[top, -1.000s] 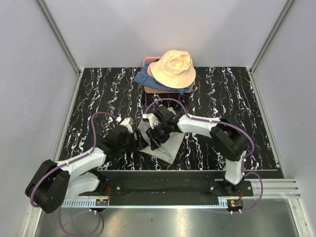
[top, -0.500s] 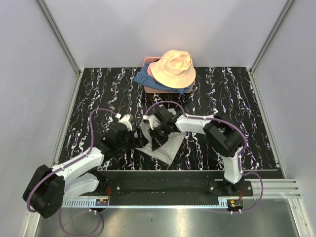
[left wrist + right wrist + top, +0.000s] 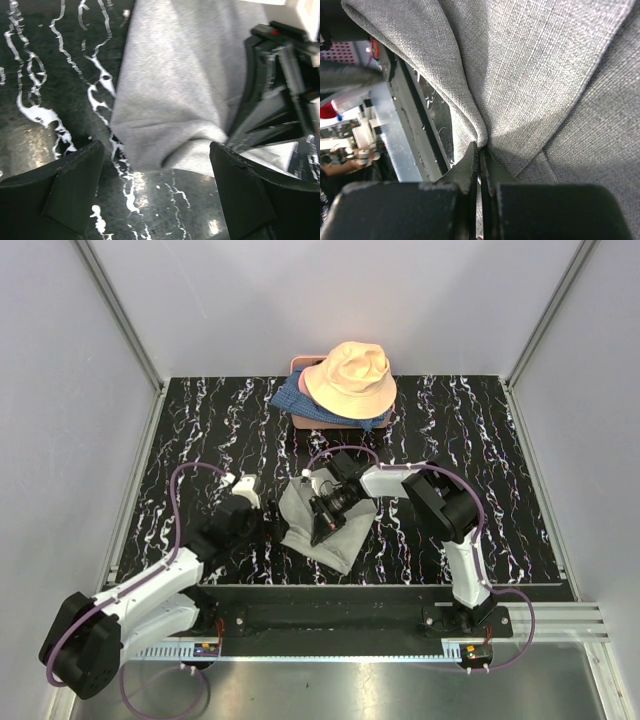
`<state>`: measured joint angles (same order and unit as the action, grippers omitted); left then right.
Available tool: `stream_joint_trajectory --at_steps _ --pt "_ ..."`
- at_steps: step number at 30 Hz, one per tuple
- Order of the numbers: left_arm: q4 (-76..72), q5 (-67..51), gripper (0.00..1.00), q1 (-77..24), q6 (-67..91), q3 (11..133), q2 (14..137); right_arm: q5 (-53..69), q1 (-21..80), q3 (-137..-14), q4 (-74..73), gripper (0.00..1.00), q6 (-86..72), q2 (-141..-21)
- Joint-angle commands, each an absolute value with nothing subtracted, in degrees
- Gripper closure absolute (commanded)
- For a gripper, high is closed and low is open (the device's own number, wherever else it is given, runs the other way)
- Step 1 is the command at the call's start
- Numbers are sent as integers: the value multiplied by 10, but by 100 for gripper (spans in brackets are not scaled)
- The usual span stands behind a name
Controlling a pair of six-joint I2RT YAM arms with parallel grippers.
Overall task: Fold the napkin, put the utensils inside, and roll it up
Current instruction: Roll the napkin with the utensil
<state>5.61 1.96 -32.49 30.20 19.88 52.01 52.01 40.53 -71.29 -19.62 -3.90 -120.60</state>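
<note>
The light-grey napkin (image 3: 342, 536) lies crumpled and partly folded on the black marbled table, near the front middle. My right gripper (image 3: 322, 521) is shut on a pinched fold of the napkin (image 3: 545, 75); in the right wrist view its tips (image 3: 481, 150) meet with the cloth ridge between them. My left gripper (image 3: 266, 530) stands open just left of the napkin, holding nothing. In the left wrist view the napkin's near corner shows between its fingertips, and the napkin's edge (image 3: 170, 90) lies ahead beside the right gripper (image 3: 272, 100). The utensils are out of view.
A peach bucket hat (image 3: 350, 378) rests on blue patterned fabric (image 3: 288, 398) and a pink item at the back middle. Grey walls close in the table (image 3: 200, 430) on three sides. A metal rail (image 3: 330, 645) runs along the front.
My right gripper has shut on a fold of the napkin. My left gripper has opened wider and drawn back to the left, away from the cloth.
</note>
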Motion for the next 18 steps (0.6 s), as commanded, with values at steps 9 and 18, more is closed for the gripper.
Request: stream_joint_trajectory --at_steps 9,18 --pt "-42 63 23 -321 307 202 603 537 394 -724 -238 100 -4 -1246" --pt "-99 55 40 -320 293 212 671 540 393 -725 -248 100 -2 -1251"
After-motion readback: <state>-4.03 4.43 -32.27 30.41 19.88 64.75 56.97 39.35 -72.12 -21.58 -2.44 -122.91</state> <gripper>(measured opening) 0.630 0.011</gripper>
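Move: The napkin's left corner, where the rolled edge ends, lies some 4 cm below the open left hand, about 2 cm ahead and 1 cm to its right. The right gripper, shut on the rolled edge, is roughly 9 cm right of the left hand, 2 cm back and 4 cm lower; the napkin's near corner is about 16 cm right, 6 cm back and 5 cm down. From the right hand the left corner is about 8 cm left, 4 cm ahead and level in height. Left hand sinks about 3 cm, easing forward to the napkin's left corner, fingers partly closing; right keeps its pinch. ##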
